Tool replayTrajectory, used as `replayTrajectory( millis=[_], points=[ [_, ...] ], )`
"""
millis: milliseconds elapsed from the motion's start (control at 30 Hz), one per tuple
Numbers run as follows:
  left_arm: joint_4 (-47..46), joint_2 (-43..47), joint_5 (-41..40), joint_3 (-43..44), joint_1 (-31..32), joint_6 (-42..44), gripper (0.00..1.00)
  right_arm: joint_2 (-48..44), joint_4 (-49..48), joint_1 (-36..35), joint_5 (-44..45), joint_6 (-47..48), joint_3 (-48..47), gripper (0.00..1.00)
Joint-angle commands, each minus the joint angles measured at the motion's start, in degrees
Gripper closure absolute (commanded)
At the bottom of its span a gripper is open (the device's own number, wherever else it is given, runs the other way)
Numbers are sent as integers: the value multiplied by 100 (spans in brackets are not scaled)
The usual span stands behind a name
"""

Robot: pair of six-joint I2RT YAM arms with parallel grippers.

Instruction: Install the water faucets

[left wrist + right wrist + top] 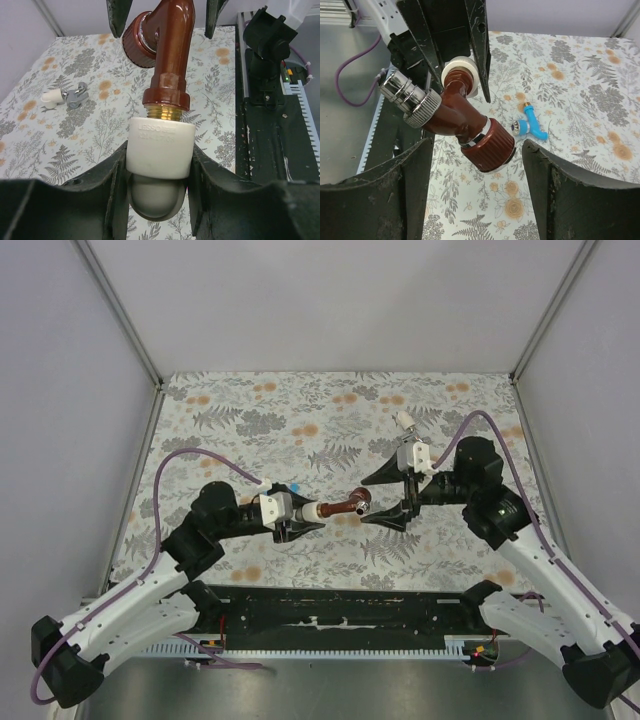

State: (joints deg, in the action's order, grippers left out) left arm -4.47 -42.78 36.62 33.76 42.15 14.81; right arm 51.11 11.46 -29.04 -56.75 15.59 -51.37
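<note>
A reddish-brown water faucet point(340, 507) with a round ribbed knob point(490, 145) is screwed by its brass thread into a white plastic pipe fitting point(160, 147). My left gripper point(305, 515) is shut on that fitting point(462, 67), holding it level above the table. My right gripper point(477, 150) stands open, with its fingers point(117, 15) either side of the knob and not touching it. In the top view the right gripper point(368, 500) faces the left one, with the faucet point(167, 65) between them. A blue faucet point(532, 125) and a white-silver faucet point(67, 96) lie loose on the table.
The floral tablecloth point(300, 410) covers the table between grey walls. The white-silver faucet point(405, 422) lies behind the right gripper, and the blue faucet point(297, 486) lies just behind the left gripper. A black rail point(350, 605) with the arm bases runs along the near edge.
</note>
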Motion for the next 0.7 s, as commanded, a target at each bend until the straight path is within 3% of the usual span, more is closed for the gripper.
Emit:
replayTrajectory(
  millis=[0, 167, 333, 433, 500, 667],
  points=[
    [-441, 33, 231, 281, -32, -233, 98, 144, -346, -84, -486, -117, -303, 21],
    [-450, -90, 302, 333, -32, -294, 98, 311, -417, -243, -486, -153, -382, 23],
    [-441, -107, 267, 324, -32, -250, 98, 610, -295, -436, -399, -224, -566, 32],
    [-441, -63, 144, 298, -32, -189, 98, 821, -83, -550, -223, -267, -681, 43],
    [-432, 15, -75, 254, -32, -67, 98, 935, -100, -550, -56, -669, -733, 57],
    [-519, 288, -1032, -61, -14, 522, 98, 1216, -469, -550, 690, -2715, -769, 77]
  ],
)
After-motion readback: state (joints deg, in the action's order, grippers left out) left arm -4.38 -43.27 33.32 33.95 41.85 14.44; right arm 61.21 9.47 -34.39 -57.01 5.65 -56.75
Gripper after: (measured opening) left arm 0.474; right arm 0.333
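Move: Some 4 cm to the open right hand's left, about level fore and aft and about 1 cm lower, is the body of the brown faucet. The white cap screwed to its far end, already held in the left fingers, lies about 10 cm left and 2 cm back of the right hand. On the table, the blue faucet is some 15 cm left, 8 cm ahead and 22 cm below. From the left hand the brown body is about 7 cm right and 1 cm ahead. Sliding left about 3.5 cm towards the brown faucet, the right hand eases back a centimetre and returns forward late, its wrist tipping and yawing slightly, while its wide-open fingers close from front and back onto the body, which they didn't hold before. The left hand keeps its grip on the white cap and shifts about 1 cm forward at the end. ##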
